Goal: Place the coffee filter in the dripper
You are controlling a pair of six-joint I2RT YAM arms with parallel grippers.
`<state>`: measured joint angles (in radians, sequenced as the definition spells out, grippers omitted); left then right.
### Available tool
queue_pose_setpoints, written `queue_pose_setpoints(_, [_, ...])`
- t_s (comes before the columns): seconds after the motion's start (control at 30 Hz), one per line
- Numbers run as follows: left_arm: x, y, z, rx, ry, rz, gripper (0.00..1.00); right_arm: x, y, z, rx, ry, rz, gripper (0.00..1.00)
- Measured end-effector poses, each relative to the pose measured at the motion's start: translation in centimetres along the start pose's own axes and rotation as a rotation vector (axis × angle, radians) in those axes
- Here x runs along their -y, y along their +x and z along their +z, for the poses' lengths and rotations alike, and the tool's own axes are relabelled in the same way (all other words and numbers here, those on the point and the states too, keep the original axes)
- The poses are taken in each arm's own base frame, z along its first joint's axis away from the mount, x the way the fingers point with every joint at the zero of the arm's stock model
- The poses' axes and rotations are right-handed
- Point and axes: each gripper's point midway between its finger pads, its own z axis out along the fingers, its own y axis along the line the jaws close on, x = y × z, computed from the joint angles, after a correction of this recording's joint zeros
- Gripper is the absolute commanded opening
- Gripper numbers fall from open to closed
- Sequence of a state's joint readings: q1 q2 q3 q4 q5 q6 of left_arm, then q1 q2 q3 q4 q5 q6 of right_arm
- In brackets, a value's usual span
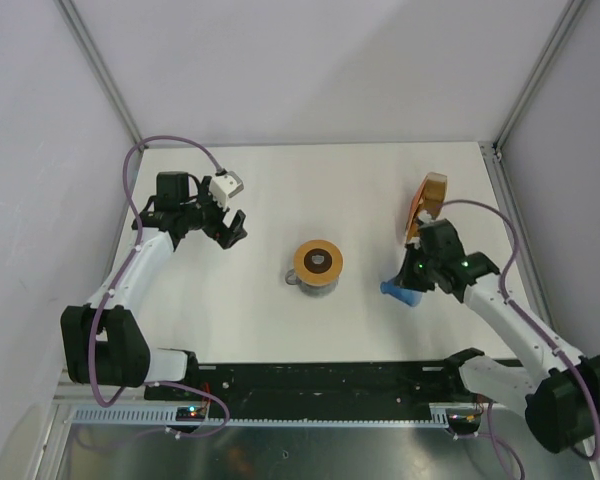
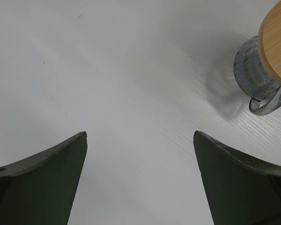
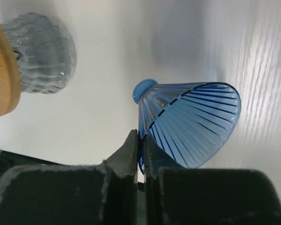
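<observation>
The dripper (image 3: 196,124), a translucent blue ribbed cone, hangs tilted above the right of the white table (image 1: 280,190), its wide mouth towards the wrist camera. My right gripper (image 3: 141,136) is shut on its rim wall, one finger inside and one outside. From above, the dripper (image 1: 401,291) pokes out to the left of that gripper (image 1: 417,280). A single coffee filter is out of view. My left gripper (image 1: 228,228) hangs open over bare table at the far left, with nothing between its fingers (image 2: 61,159).
A thick orange-brown stack of filters (image 1: 427,200) stands just behind the right gripper. A clear glass jug (image 1: 305,281) with a flat brown ring (image 1: 318,262) on top sits mid-table. White walls close off the back and both sides.
</observation>
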<state>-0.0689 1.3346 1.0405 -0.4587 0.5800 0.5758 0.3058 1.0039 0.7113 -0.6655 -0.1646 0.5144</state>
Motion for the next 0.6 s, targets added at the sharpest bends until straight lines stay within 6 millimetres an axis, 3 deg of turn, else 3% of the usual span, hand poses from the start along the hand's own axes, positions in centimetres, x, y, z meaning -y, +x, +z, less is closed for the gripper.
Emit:
queue_pose_setpoints(0.27, [0.0, 0.0, 0.0, 0.002, 0.003, -0.001, 1.00, -5.0, -3.4, -1.1, 0.089, 0.092, -0.432, 0.00])
queue_pose_setpoints(0.6, [0.0, 0.0, 0.0, -0.001, -0.002, -0.013, 1.00, -8.3, -8.4, -4.7, 0.290, 0.217, -0.957, 0.00])
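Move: The wooden ring on the glass carafe, where the held blue dripper is headed, lies about 17 cm to the right hand's left, some 2 cm ahead and 4 cm higher; the carafe stands right beneath it, its middle roughly 1 cm below the hand. The brown-orange box stands about 15 cm ahead of that hand and 4 cm to its right. From the left hand, the ring is some 15 cm to the right, 6 cm back and 2 cm lower. The blue dripper, still pinched by its rim in the shut right fingers, is lifted about 11 cm while being carried forward and somewhat left, nearer the wooden ring; the leftward part fades midway. The right wrist rolls its left side down some 40 degrees, swings counter-clockwise and tips the fingers up somewhat towards level. ##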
